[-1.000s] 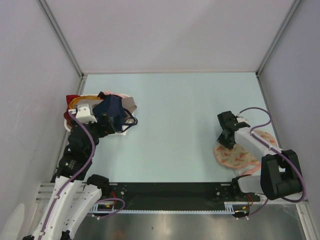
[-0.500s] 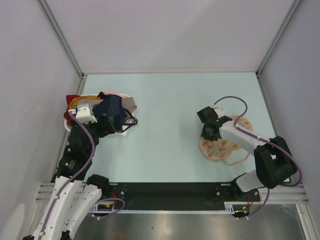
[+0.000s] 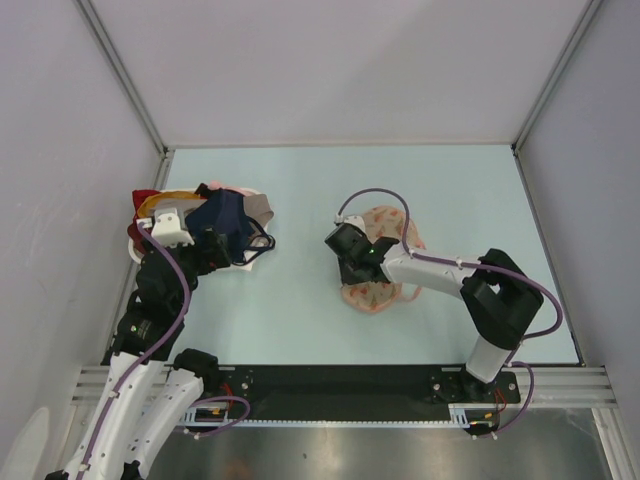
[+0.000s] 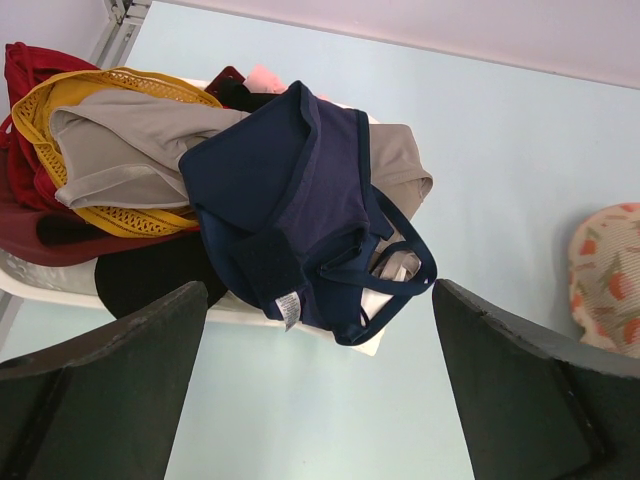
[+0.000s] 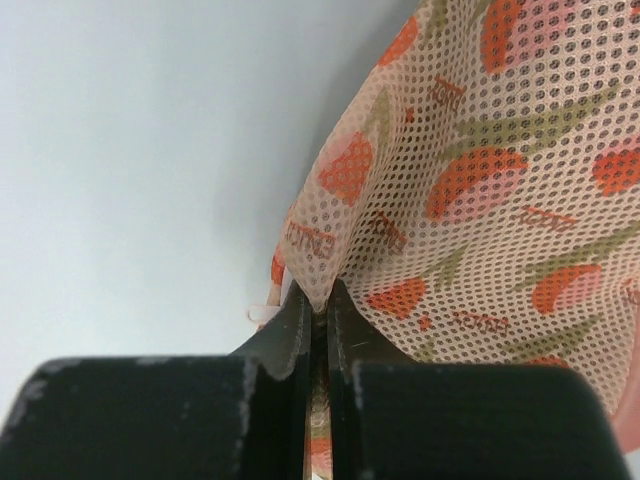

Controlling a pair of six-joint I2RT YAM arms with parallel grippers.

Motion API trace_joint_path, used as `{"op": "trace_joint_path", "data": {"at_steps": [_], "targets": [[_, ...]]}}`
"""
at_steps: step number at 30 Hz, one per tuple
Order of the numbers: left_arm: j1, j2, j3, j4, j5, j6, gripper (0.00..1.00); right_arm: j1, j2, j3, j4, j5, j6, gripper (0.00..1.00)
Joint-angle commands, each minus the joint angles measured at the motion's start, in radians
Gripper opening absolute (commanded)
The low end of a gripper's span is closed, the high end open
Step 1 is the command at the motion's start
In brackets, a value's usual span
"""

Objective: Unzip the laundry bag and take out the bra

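The laundry bag (image 3: 382, 258) is a beige-pink mesh pouch with red-orange motifs, lying near the table's middle. My right gripper (image 3: 356, 268) is shut on a pinched fold of its mesh (image 5: 470, 190); the jaws are pressed together with the fabric between them. An edge of the bag (image 4: 610, 275) shows at the right of the left wrist view. My left gripper (image 3: 225, 252) is open and empty, hovering just in front of the garment heap. What looks like a navy bra shows outside the bag; the bag's contents are hidden.
A heap of navy, red, yellow and grey garments (image 3: 215, 222) lies on a white tray (image 4: 240, 312) at the far left, also in the left wrist view (image 4: 290, 190). Metal frame posts and grey walls bound the table.
My right gripper has dragged the laundry bag from the right edge leftward toward the table's middle. The left arm has not moved.
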Motion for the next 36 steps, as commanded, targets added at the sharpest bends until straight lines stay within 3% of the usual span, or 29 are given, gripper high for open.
{"op": "trace_joint_path", "data": {"at_steps": [1, 6, 10, 13, 15, 21, 26, 31, 36], "targets": [[0.008, 0.006, -0.004, 0.033, 0.007, 0.020, 1.00, 0.037, 0.002, 0.002, 0.150, -0.141, -0.058, 0.05], [0.008, 0.008, -0.004, 0.031, 0.009, 0.021, 1.00, 0.051, -0.018, -0.021, 0.167, -0.197, -0.086, 0.24], [0.008, 0.006, -0.002, 0.033, 0.010, 0.027, 1.00, 0.054, -0.088, -0.032, 0.129, -0.179, -0.100, 0.54], [0.008, 0.006, -0.010, 0.033, 0.014, 0.037, 1.00, 0.054, -0.173, -0.041, 0.110, -0.162, -0.118, 0.71], [0.008, 0.017, -0.013, 0.030, 0.017, 0.041, 1.00, 0.054, -0.226, -0.040, 0.086, -0.142, -0.132, 0.76], [0.008, 0.057, -0.001, 0.024, 0.038, 0.046, 1.00, 0.042, -0.297, -0.046, 0.020, -0.103, -0.126, 0.77], [0.006, 0.095, 0.019, 0.019, 0.076, -0.012, 1.00, 0.051, -0.323, -0.096, 0.026, -0.181, -0.068, 0.75], [-0.009, 0.135, 0.036, 0.024, 0.156, -0.091, 1.00, 0.082, -0.354, -0.208, 0.161, -0.319, 0.076, 0.74], [-0.106, 0.144, 0.031, 0.041, 0.120, -0.149, 1.00, 0.123, -0.374, -0.299, 0.217, -0.372, 0.150, 0.74]]}}
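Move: The right hand is still shut on the near left corner of the laundry bag, low over the table; the bag's middle lies about 9 cm ahead and 9 cm to its right, 2 cm lower. The navy garment sits some 26 cm left of that hand and 17 cm farther out. From the open left hand the bag's middle is about 37 cm right, 11 cm ahead and 21 cm below, the navy garment 20 cm ahead, 3 cm right and 18 cm below. Leftward and a little back, the right hand drags the bag's held corner about 4 cm, turning slightly counter-clockwise, then opens its fingers, lets go and rises about 9 cm. Still open, it swings back some 6 cm while sinking again by the bag's near left end. Meanwhile the open left hand starts down and right towards the bag, roughly 4 cm each way, tipping downward. ##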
